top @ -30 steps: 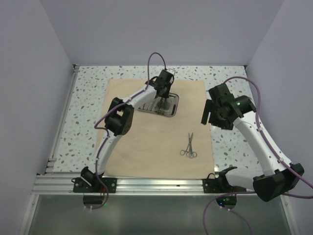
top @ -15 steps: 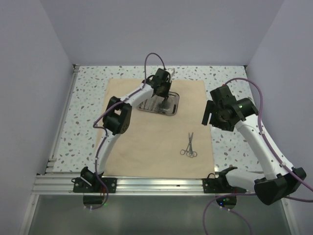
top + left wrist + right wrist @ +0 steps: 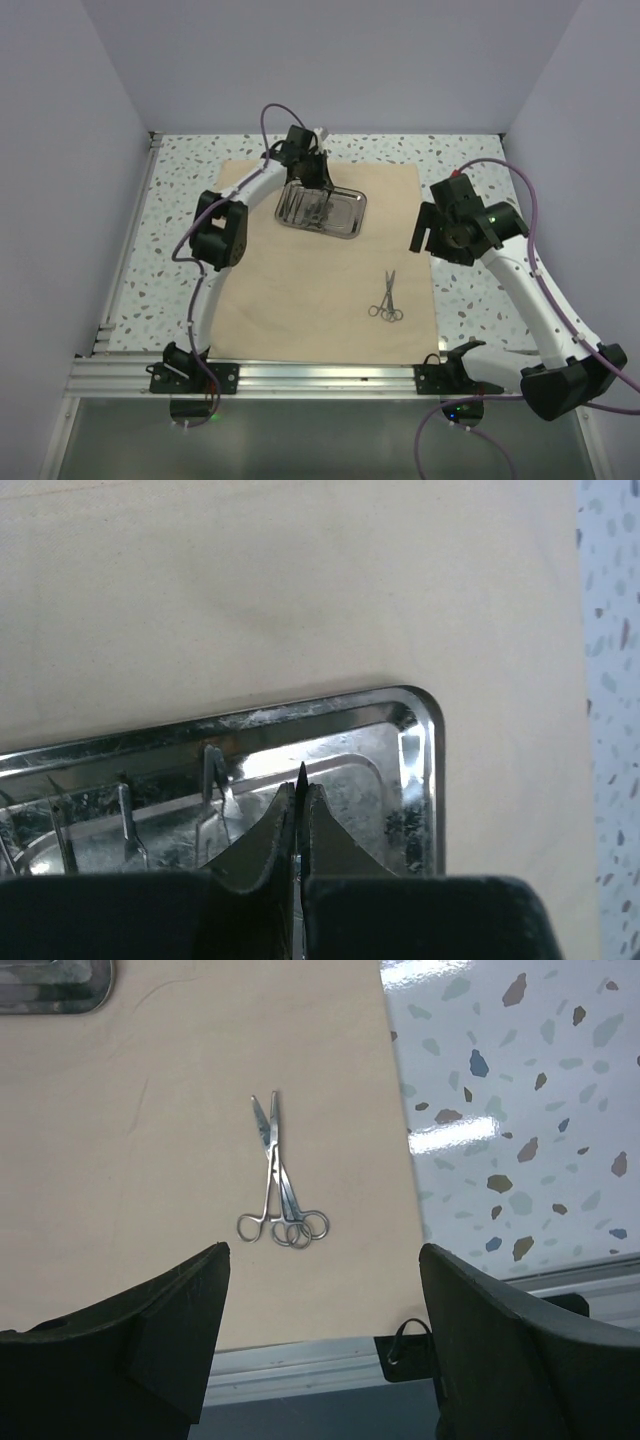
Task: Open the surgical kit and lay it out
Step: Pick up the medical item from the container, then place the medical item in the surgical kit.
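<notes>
The beige cloth wrap [image 3: 300,290] lies spread flat on the table. On its far part sits the shiny steel tray [image 3: 350,215], with thin silver instruments [image 3: 315,207] still inside. My left gripper [image 3: 310,182] hovers over the middle of the tray's back edge, shut on a thin pointed instrument whose tip [image 3: 300,772] sticks out between the fingers. In the left wrist view the tray's rim [image 3: 430,740] and more instruments [image 3: 215,780] lie below my left gripper [image 3: 300,798]. Two ring-handled scissors [image 3: 387,298] rest crossed on the cloth's right side. My right gripper [image 3: 325,1250] hangs open above them, with nothing between its fingers.
Speckled tabletop [image 3: 470,290] borders the cloth on the left, back and right. An aluminium rail [image 3: 320,378] runs along the near edge with both arm bases. Pale walls close in the left, back and right. The tray's corner [image 3: 50,985] shows at the top left of the right wrist view.
My left gripper closed over the tray, then rose a little with the thin instrument pinched. The right arm barely moved.
</notes>
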`<state>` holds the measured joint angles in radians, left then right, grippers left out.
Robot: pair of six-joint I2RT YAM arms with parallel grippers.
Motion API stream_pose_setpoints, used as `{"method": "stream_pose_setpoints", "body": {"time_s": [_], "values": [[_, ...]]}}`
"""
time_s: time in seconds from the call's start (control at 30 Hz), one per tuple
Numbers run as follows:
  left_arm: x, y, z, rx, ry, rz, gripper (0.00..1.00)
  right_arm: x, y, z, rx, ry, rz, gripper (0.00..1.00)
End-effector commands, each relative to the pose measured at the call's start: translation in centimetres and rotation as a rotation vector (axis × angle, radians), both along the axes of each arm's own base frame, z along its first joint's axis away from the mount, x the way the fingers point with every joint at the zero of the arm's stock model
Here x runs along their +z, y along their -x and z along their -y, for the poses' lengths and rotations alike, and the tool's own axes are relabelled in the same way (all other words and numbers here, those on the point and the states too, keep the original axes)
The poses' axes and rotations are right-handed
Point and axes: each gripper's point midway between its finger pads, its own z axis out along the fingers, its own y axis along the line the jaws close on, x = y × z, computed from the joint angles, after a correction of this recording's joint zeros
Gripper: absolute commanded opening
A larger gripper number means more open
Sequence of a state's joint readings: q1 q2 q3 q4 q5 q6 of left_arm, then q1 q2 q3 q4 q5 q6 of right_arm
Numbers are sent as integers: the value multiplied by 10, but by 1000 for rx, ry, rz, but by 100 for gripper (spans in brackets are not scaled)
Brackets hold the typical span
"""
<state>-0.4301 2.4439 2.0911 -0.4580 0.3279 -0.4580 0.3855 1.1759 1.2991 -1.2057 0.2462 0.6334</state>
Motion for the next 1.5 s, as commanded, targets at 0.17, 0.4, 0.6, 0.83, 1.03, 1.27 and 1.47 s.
{"method": "stream_pose_setpoints", "body": {"time_s": [0.17, 0.4, 0.6, 0.83, 1.03, 1.27, 1.47], "values": [[94, 46, 10, 32, 208, 5, 0, 0, 2, -7, 33, -55, 40, 80], [97, 116, 30, 116, 159, -55, 0, 12, 8, -5, 45, -64, 67, 81], [73, 172, 83, 158, 116, -114, 0, 27, 28, 2, 50, -70, 69, 81], [51, 214, 137, 188, 85, -157, 0, 38, 53, 23, 68, -2, 72, 82], [25, 241, 169, 141, 71, -213, 11, 39, 69, 35, 88, 46, 64, 84], [49, 223, 163, 131, 10, -135, 47, 41, 64, 37, 84, 59, 75, 85], [87, 158, 101, 167, -66, -8, 50, 39, 50, 29, 58, 37, 82, 85]]}}
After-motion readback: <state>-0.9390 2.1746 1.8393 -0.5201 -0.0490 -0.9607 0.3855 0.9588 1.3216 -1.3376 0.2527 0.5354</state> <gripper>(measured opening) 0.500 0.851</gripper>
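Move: The left hand, already shut on a ring-handled medical item, must take it to a free spot on the cloth about 28 cm back, 18 cm to its right and 5 cm down. The crossed pair of instruments already laid out is just left of that spot, 28 cm back and 16 cm right of the hand; the tray's middle lies some 4 cm back, in line sideways, 4 cm below. From the right hand, the spot is roughly 8 cm left, level fore-and-aft and 20 cm below. Up about 7 cm and back first, the left hand carries the pinched item clear of the tray, then sweeps back and to the right, some 25 cm back and 16 cm right in all, sinking beside the crossed pair. There the fingers open to about half and let go; the hand rises and starts forward again. The right hand, empty and open, withdraws about 5 cm back, rising and easing right. ##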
